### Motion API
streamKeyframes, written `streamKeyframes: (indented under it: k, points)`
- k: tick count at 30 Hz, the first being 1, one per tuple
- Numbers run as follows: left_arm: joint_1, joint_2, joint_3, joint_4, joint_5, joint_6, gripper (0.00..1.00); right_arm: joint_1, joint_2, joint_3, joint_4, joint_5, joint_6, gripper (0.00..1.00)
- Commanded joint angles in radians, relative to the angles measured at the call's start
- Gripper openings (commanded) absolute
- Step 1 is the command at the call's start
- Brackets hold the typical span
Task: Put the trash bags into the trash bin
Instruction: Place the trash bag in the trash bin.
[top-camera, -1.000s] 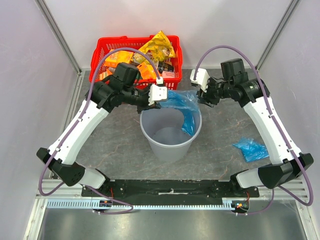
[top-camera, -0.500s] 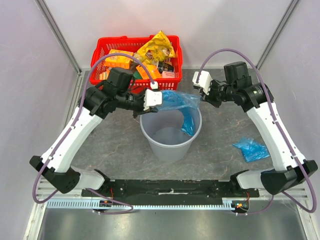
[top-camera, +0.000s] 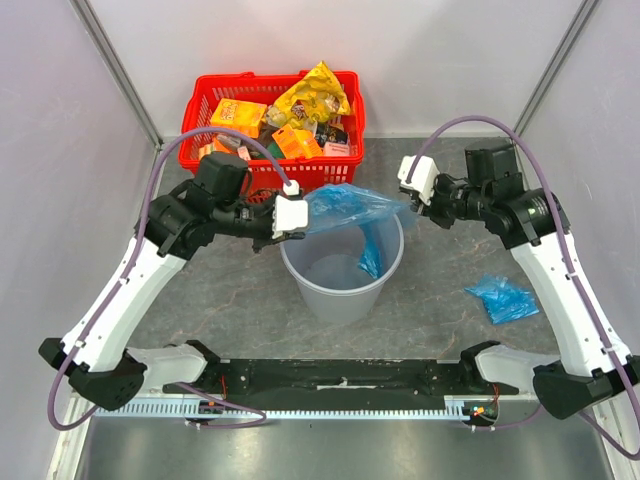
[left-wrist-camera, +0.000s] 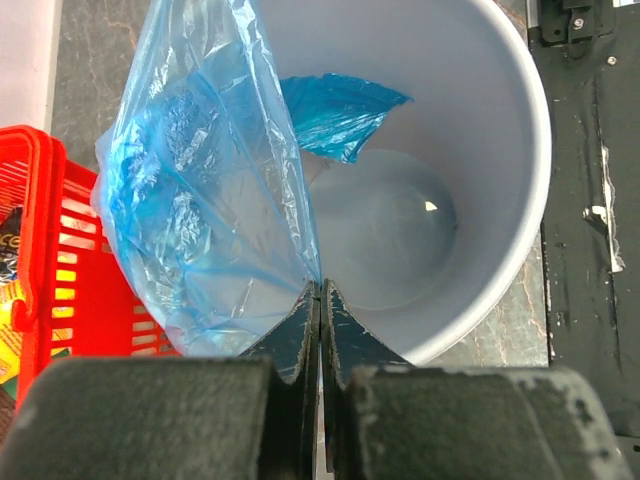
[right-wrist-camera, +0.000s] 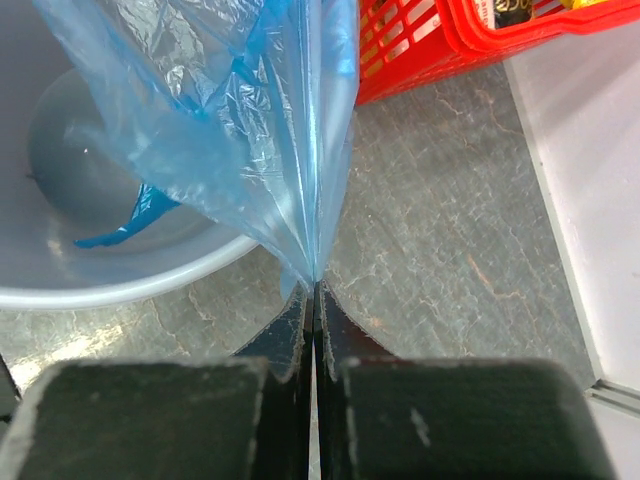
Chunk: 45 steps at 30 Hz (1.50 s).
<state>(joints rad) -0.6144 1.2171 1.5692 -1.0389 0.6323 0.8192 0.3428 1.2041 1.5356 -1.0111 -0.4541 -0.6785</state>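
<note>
A blue trash bag (top-camera: 355, 207) is stretched across the far rim of the grey trash bin (top-camera: 330, 295), one end hanging inside. My left gripper (top-camera: 305, 212) is shut on its left edge over the bin's left rim; in the left wrist view the film (left-wrist-camera: 210, 190) runs from the closed fingertips over the bin (left-wrist-camera: 500, 200). My right gripper (top-camera: 408, 205) is shut on its right edge just outside the right rim; the right wrist view shows the bag (right-wrist-camera: 250, 130) pinched above the bin's rim (right-wrist-camera: 110, 285). A second bundled blue trash bag (top-camera: 503, 299) lies on the table at right.
A red mesh basket (top-camera: 350, 152) full of snack packets, with a yellow packet (top-camera: 315, 92) on top, stands just behind the bin. Grey walls and metal rails close in the left, right and far sides. A black base bar (top-camera: 340, 378) runs along the near edge.
Both grippers have pulled apart, the left one leftward and the right one rightward, stretching the blue bag wider across the bin's far rim.
</note>
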Motion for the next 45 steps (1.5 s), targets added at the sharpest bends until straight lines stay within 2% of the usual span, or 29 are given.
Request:
streamKeyframes:
  k: [1, 19, 37, 43, 44, 45]
  points:
    - [-0.005, -0.045, -0.034, 0.011, 0.038, -0.054, 0.02, -0.001, -0.054, -0.028, 0.003, 0.006, 0.023, 0.0]
    - [-0.005, -0.151, -0.104, -0.052, 0.067, -0.058, 0.02, -0.001, -0.184, -0.115, -0.014, 0.002, 0.08, 0.0]
    - [-0.004, -0.199, -0.149, -0.061, 0.081, -0.078, 0.02, -0.001, -0.175, -0.098, -0.175, -0.147, 0.046, 0.04]
    - [-0.004, -0.188, -0.137, -0.038, 0.093, -0.094, 0.02, -0.001, -0.167, -0.085, -0.169, -0.164, 0.062, 0.0]
    - [-0.005, -0.176, -0.129, -0.033, 0.098, -0.097, 0.03, -0.001, -0.164, -0.078, -0.162, -0.173, 0.074, 0.0]
    - [-0.005, -0.165, -0.126, -0.03, 0.104, -0.095, 0.15, -0.001, -0.156, -0.071, -0.161, -0.185, 0.079, 0.0]
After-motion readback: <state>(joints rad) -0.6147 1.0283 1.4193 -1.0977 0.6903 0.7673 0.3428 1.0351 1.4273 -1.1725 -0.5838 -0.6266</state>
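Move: My two hands already pinch opposite edges of the trash bag just above the trash bin. The bin's mouth has its middle about 9 cm right of my left hand, 3 cm back and 6 cm below; from my right hand it is roughly 14 cm left, 6 cm back, 6 cm below. The red basket's middle lies some 30 cm ahead of my left hand and 5 cm left, and another blue bag lies 24 cm right of my right hand, 6 cm back. I draw the bag back over the trash bin's mouth towards its near rim with both hands together: my right hand comes about 8 cm straight back along the bin's right side, still pinching its gathered edge and tipping down slightly near the end. My left hand comes back some 5 cm while easing left, its fingers staying shut. ##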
